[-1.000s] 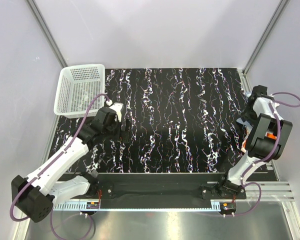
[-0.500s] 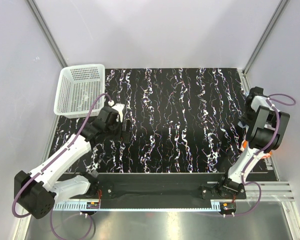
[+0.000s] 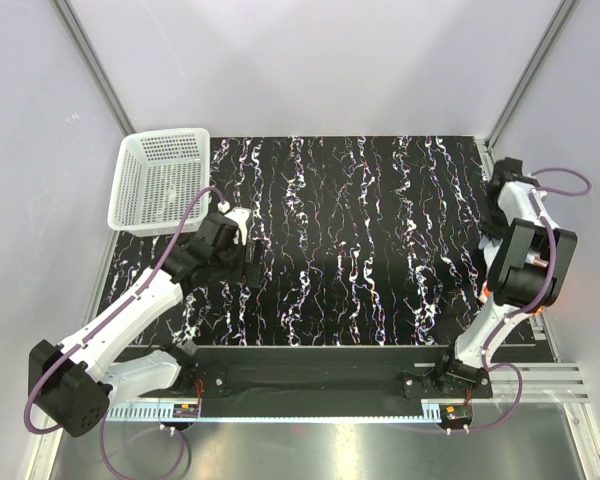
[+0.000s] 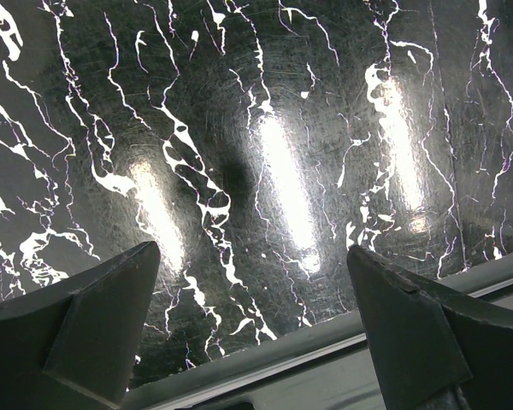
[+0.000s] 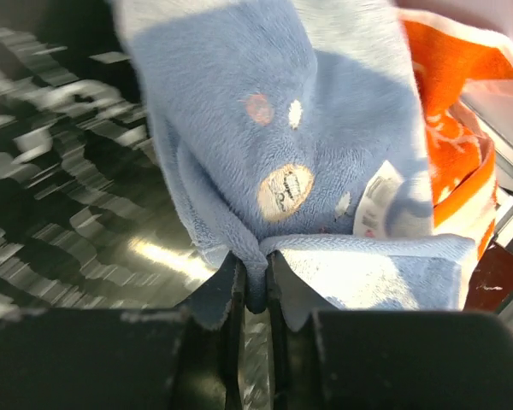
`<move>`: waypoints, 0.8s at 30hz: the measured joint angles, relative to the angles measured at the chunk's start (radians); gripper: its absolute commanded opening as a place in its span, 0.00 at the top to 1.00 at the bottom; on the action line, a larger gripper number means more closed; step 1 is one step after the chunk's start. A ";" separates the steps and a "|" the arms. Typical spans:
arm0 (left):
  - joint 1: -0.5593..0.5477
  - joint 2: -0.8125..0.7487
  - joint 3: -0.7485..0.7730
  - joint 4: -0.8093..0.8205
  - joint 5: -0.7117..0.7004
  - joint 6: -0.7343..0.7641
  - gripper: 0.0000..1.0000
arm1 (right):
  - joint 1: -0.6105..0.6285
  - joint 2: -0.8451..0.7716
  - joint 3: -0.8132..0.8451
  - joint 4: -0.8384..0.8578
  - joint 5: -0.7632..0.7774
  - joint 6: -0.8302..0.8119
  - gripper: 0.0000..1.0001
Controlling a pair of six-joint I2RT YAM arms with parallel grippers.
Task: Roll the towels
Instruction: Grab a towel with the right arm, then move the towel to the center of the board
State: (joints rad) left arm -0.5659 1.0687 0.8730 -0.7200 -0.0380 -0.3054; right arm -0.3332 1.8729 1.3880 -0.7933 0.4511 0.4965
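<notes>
In the right wrist view the light blue towel [image 5: 239, 111] lies bunched on the black marbled table, with a white label [image 5: 380, 201] showing. My right gripper [image 5: 255, 269] is shut on a fold of its near edge. The orange towel [image 5: 457, 111] with white print lies under and behind the blue one, at the right. In the top view my right gripper [image 3: 495, 205] sits at the table's right edge and the arm hides both towels. My left gripper [image 3: 250, 255] hangs open over bare table at the left, nothing between its fingers [image 4: 111, 299].
A white perforated basket [image 3: 160, 180] stands at the table's far left corner. A metal rail [image 5: 504, 111] runs along the table's right edge beside the towels. The table's near edge rail [image 4: 265, 359] shows below the left gripper.
My right gripper has closed from open onto the fold of the blue towel, and its wrist has shifted slightly toward the far side and a little left. The left arm has barely moved.
</notes>
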 measured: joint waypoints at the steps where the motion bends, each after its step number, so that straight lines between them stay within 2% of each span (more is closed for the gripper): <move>1: 0.000 0.000 0.000 0.000 0.000 0.000 0.01 | 0.023 -0.020 0.016 -0.014 0.000 -0.002 1.00; 6: 0.000 0.000 0.000 -0.001 -0.003 0.000 0.01 | 0.180 -0.142 0.080 -0.060 -0.049 0.003 1.00; 12: 0.000 0.000 0.000 -0.008 -0.013 0.000 0.01 | 0.445 -0.256 0.095 -0.057 -0.190 0.076 1.00; 13: 0.000 0.000 0.000 -0.011 -0.015 0.000 0.01 | 0.500 -0.258 0.093 -0.047 -0.217 0.095 0.94; 14: 0.000 0.000 0.000 -0.013 -0.018 0.000 0.01 | 0.561 -0.255 0.089 -0.026 -0.247 0.116 0.83; 15: 0.000 0.000 0.000 -0.014 -0.020 0.000 0.01 | 0.607 -0.248 0.084 -0.011 -0.268 0.133 0.65; 17: 0.000 0.000 0.000 -0.018 -0.027 0.000 0.01 | 0.721 -0.206 0.084 0.036 -0.330 0.177 0.20; 20: 0.000 0.000 0.000 -0.023 -0.041 0.000 0.01 | 0.878 -0.060 0.150 0.073 -0.407 0.190 0.08; 24: -0.001 0.000 0.000 -0.028 -0.058 -0.001 0.01 | 1.018 0.111 0.270 0.074 -0.424 0.189 0.02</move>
State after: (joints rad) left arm -0.5671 1.0683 0.8734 -0.7483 -0.0959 -0.3061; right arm 0.6846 1.9839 1.6581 -0.7189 0.0269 0.6853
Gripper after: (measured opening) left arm 0.984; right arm 0.941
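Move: The right fingers already pinch an edge of the blue towel at the table's right side; the towel's middle is some 6 cm back and 5 cm right of them, about 3 cm lower. The bare mid-table it is bound for lies about 40 cm to their left, level with them and 6 cm below. The orange towel sits roughly 13 cm back and 6 cm right, 5 cm lower. From the left hand that bare spot is about 8 cm ahead, 28 cm right and 13 cm down. Sweep the right gripper fast to the left, about 50 cm, dragging the pinched blue towel off the orange one and across to mid-table. Arch the path, rising some 11 cm before sinking again, and swing the wrist counter-clockwise by nearly 60 degrees. Past halfway, spread the fingers wide to let the towel go while still travelling left. ##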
